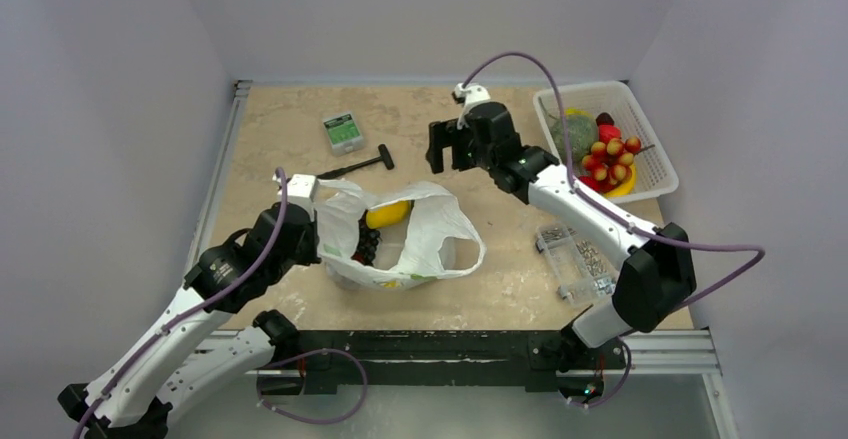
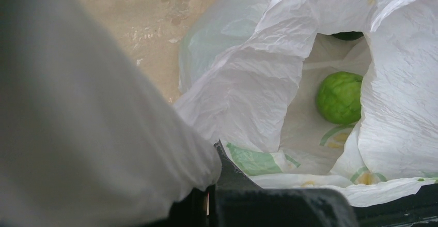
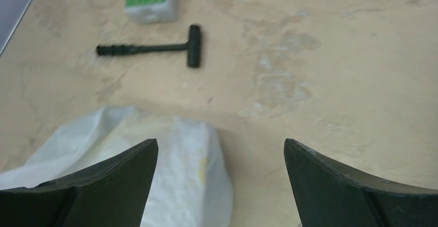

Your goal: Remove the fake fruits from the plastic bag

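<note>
The white plastic bag (image 1: 430,234) lies crumpled left of the table's middle, its mouth open upward. Inside it show a yellow fruit (image 1: 388,214) and a dark grape bunch (image 1: 366,245). My left gripper (image 1: 318,221) is shut on the bag's left rim. In the left wrist view the bag (image 2: 248,82) drapes over the gripper (image 2: 219,171), and a green fruit (image 2: 339,97) lies inside. My right gripper (image 1: 445,147) hangs open and empty above the table behind the bag. The right wrist view has the bag's corner (image 3: 175,165) under the gripper (image 3: 220,160).
A white basket (image 1: 650,149) at the back right holds a red berry cluster (image 1: 612,157) and other fruits. A clear box of screws (image 1: 575,259) sits at the right front. A green-labelled box (image 1: 343,130) and a black T-handle tool (image 1: 360,165) lie behind the bag.
</note>
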Robot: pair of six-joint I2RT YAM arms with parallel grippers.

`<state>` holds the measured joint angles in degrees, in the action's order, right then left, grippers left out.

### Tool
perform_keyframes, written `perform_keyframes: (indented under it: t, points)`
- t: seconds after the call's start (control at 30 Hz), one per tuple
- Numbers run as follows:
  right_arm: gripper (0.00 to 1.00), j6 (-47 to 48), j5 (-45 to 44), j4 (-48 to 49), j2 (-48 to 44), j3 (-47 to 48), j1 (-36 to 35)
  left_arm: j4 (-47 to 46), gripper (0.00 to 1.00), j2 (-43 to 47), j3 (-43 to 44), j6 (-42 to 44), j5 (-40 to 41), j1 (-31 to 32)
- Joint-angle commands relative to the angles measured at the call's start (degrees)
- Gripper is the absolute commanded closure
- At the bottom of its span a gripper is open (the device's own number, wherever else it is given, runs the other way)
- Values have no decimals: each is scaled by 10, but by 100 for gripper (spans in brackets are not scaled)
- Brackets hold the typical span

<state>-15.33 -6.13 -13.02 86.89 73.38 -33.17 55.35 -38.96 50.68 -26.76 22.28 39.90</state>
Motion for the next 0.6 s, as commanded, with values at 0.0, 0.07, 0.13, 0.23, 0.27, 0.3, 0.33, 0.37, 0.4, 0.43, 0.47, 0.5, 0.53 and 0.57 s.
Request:
perform_keyframes:
  t: [0.0, 0.07, 0.13, 0.23, 0.27, 0.3, 0.33, 0.37, 0.4, 0.43, 0.47, 0.5, 0.53, 0.57]
  points:
    - [10, 9, 63, -34, -27, 22, -72, -15, 100, 8, -1, 15, 23, 2]
    - [14, -14, 75, -36, -42, 15, -91, -16, 100, 10, -3, 15, 25, 2]
    - [19, -34, 90, -43, -55, 11, -104, -17, 100, 7, -3, 16, 21, 2]
    - [23, -13, 85, -40, -80, 6, -150, -16, 100, -3, -1, 17, 16, 2]
    - [25, 3, 78, -34, -89, 4, -171, -16, 100, -6, -1, 17, 14, 2]
    - [27, 21, 75, -25, -97, -2, -191, -17, 100, -9, -1, 17, 13, 2]
    - [29, 33, 79, -12, -105, -15, -208, -17, 100, -13, -1, 18, 11, 2]
    - [32, 42, 83, 0, -109, -23, -222, -16, 100, -16, 1, 19, 10, 2]
    - [36, 44, 89, 11, -111, -34, -231, -15, 100, -20, 1, 19, 10, 2]
    - [40, 43, 95, 21, -109, -44, -239, -13, 100, -22, 2, 19, 11, 2]
    - [44, 39, 99, 30, -105, -58, -246, -11, 100, -23, 3, 18, 13, 2]
    - [48, 35, 96, 43, -97, -71, -255, -11, 100, -23, 4, 18, 13, 2]
    - [52, 30, 86, 56, -90, -81, -263, -10, 100, -22, 3, 18, 14, 3]
    - [56, 26, 73, 69, -82, -92, -270, -11, 100, -21, 3, 19, 14, 2]
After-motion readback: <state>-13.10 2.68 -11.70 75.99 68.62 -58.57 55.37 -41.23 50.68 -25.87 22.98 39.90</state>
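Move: The yellow fruit in the open plastic bag lies about 10 cm back and 13 cm to the left of the right hand, some 17 cm below it. The black grapes are roughly 6 cm farther back and 4 cm farther left than that fruit. The hammer lies some 3 cm ahead and 20 cm left of the right hand, down on the table. From the left hand, the yellow fruit is about 10 cm ahead, 10 cm right and 13 cm lower. Sweep the empty right gripper back about 18 cm and left about 13 cm, until it hangs over the mouth of the plastic bag, lifting it some 5 cm in the later part. Turn it roughly 35 degrees counter-clockwise on the way and narrow the fingers from nearly wide open to about half. Keep the left gripper shut on the bag's left rim, holding it in place. ##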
